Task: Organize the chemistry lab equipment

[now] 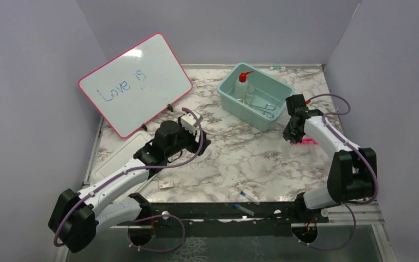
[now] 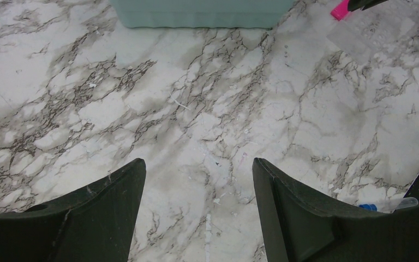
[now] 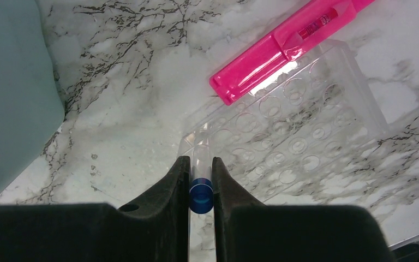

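My right gripper (image 3: 201, 161) is shut on a clear tube with a blue cap (image 3: 201, 192), held over the near corner of a clear well rack (image 3: 300, 136). A pink piece (image 3: 283, 49) lies along the rack's far side. In the top view this gripper (image 1: 292, 136) hangs just right of the teal bin (image 1: 226, 93). The bin holds a squeeze bottle with a red nozzle (image 1: 244, 82) and metal forceps (image 1: 267, 108). My left gripper (image 2: 196, 164) is open over bare marble, nothing between its fingers, left of the bin (image 2: 202, 13).
A pink-framed whiteboard (image 1: 136, 82) leans at the back left. Two blue-capped tubes (image 1: 248, 196) lie near the front edge, and a small flat piece (image 1: 166, 184) lies by the left arm. A white tray (image 1: 112, 158) sits at the left edge.
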Motion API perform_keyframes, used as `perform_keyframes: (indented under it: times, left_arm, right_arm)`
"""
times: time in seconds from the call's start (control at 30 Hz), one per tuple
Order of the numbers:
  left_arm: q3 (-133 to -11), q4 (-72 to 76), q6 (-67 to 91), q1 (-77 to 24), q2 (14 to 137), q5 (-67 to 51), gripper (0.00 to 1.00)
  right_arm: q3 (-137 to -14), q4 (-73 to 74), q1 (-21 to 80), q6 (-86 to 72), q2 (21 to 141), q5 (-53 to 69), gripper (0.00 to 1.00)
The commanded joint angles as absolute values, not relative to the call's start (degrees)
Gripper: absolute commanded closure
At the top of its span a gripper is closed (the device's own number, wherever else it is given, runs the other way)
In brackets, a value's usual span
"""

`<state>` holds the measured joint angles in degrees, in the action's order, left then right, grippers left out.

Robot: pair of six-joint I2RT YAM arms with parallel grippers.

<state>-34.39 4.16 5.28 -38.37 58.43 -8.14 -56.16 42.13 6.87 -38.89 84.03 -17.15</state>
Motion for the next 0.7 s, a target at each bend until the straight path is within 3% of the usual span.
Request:
perform_keyframes:
  times: [0.0, 0.13, 0.37, 0.67]
  left_arm:
    - [-35.4, 6.2, 5.9, -38.4, 58.8, -9.1, 0.25]
    - [-35.4, 6.3, 6.1, -38.4, 58.8, -9.4, 0.25]
    - [-35.6, 6.3, 6.1, -38.4, 58.6, -9.4, 0.25]
    - [-35.8, 6.9, 7.1, -38.4, 58.4, -9.0, 0.25]
  right_arm:
    - [-57.0, 43.5, 8.1, -38.5, 85.6, -20.8, 0.9]
    - [-56.9, 42.9, 8.5, -37.5, 86.0, -19.5, 0.85]
    - [-59.4, 43.9, 8.5, -36.7, 82.2, -16.7, 0.6]
    - [-63.1, 51.2, 8.6, -35.4, 76.9, -17.4, 0.55]
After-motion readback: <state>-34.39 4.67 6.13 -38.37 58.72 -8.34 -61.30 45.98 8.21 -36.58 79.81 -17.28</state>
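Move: My right hand holds the blue-capped tube with its lower end already in the left end of the clear rack. The rack's middle lies about 5 cm to the right, 2 cm back and 5 cm below; the pink marker lies roughly 7 cm right, 2 cm ahead and a little lower. The teal box's middle is some 17 cm ahead and 12 cm left. From my left hand the rack is about 33 cm right, 2 cm ahead and 15 cm below. I hold my right hand almost still over the left end of the rack, then open its fingers from nearly shut to a little under half, letting go of the tube just below its blue cap. With them open I draw straight up off it by about 4.5 cm, easing only slightly forward. ##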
